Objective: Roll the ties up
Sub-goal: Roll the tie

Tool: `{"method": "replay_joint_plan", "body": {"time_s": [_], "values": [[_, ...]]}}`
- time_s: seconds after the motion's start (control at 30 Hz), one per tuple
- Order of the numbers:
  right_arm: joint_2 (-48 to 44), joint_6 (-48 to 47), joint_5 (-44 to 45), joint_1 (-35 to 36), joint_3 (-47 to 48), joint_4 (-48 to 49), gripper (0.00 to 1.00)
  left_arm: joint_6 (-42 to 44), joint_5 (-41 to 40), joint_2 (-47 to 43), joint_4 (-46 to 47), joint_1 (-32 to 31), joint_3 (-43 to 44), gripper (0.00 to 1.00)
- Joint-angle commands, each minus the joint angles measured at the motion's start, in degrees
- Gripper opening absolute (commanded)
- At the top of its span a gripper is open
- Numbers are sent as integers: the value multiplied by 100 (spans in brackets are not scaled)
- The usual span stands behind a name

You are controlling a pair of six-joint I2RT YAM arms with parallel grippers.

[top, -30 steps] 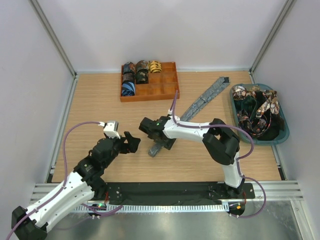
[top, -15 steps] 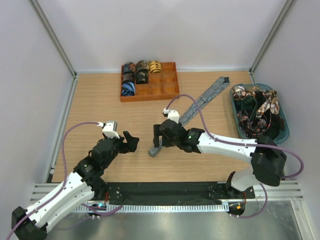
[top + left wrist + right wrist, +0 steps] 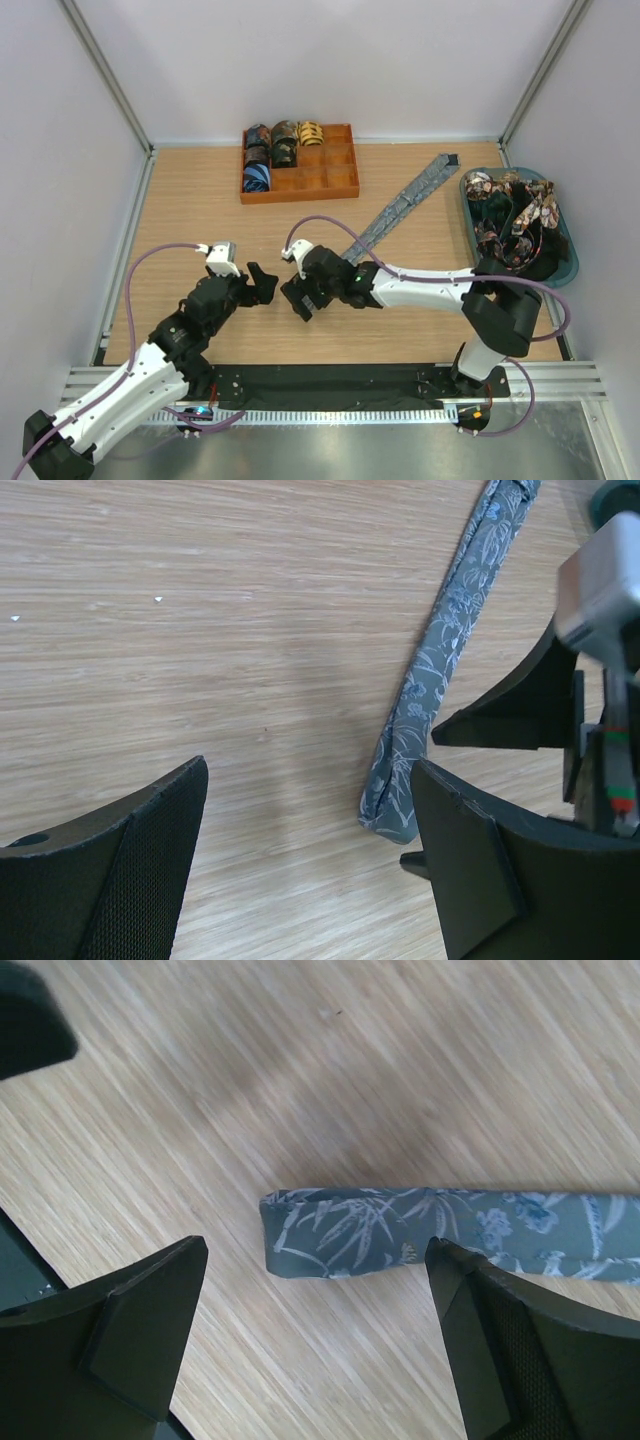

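A long grey-blue leaf-print tie (image 3: pixel 400 205) lies flat on the wooden table, running diagonally from the far right toward the middle. Its near end (image 3: pixel 340 1228) sits on the wood between the spread fingers of my right gripper (image 3: pixel 315 1295), which hovers open just above it and holds nothing. In the top view the right gripper (image 3: pixel 300 300) covers that end. My left gripper (image 3: pixel 265 285) stands open and empty just left of it. In the left wrist view the tie (image 3: pixel 440 650) ends beside the left gripper's (image 3: pixel 310 820) right finger. Several rolled ties (image 3: pixel 284 142) partly fill an orange tray.
The orange compartment tray (image 3: pixel 330 182) stands at the far middle, with rolls in its left cells. A teal bin (image 3: pixel 572 242) at the right holds a heap of loose dark patterned ties (image 3: pixel 515 220). Purple cables loop over both arms. White walls enclose the table.
My right arm has swung round and carried its gripper left and nearer, over the tie's near end, with its jaws spreading wider. The left arm has stayed put.
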Motion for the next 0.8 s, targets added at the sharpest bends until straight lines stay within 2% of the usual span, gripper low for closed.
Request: {"method": "replay_joint_plan", "body": {"time_s": [0.0, 0.5, 0.63, 0.67, 0.77], "values": [[129, -409, -104, 204, 213, 405, 98, 115, -179, 6, 130, 24, -7, 83], [674, -233, 863, 635, -24, 862, 82, 133, -179, 24, 148, 24, -7, 83], [762, -66, 1101, 732, -182, 1151, 73, 124, -161, 32, 148, 24, -7, 83], [780, -14, 1162, 749, -191, 1187, 65, 124, -170, 41, 139, 24, 2, 83], [789, 135, 1346, 802, -287, 1345, 51, 133, -161, 67, 148, 24, 2, 83]]}}
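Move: The tie's near, folded end lies some 5 cm below the right hand, about 2 cm to its left and 1 cm nearer the base. From there the tie runs outward to the right, its far tip about 37 cm ahead and 42 cm right of the hand. The wooden tray is straight ahead, roughly 35 cm out; the left gripper hovers about 8 cm left and 3 cm ahead. From the left hand, the tie's near end is about 8 cm right, 3 cm back and 12 cm below. Over the tie's near end the right hand comes down about 4 cm, easing 2 cm left and slightly back until its fingers straddle the folded end lengthwise, one at the outer edge and one farther up the tie. From nearly wide open they close to about half, starting to gather the cloth between the tips, with hardly any wrist turn. ##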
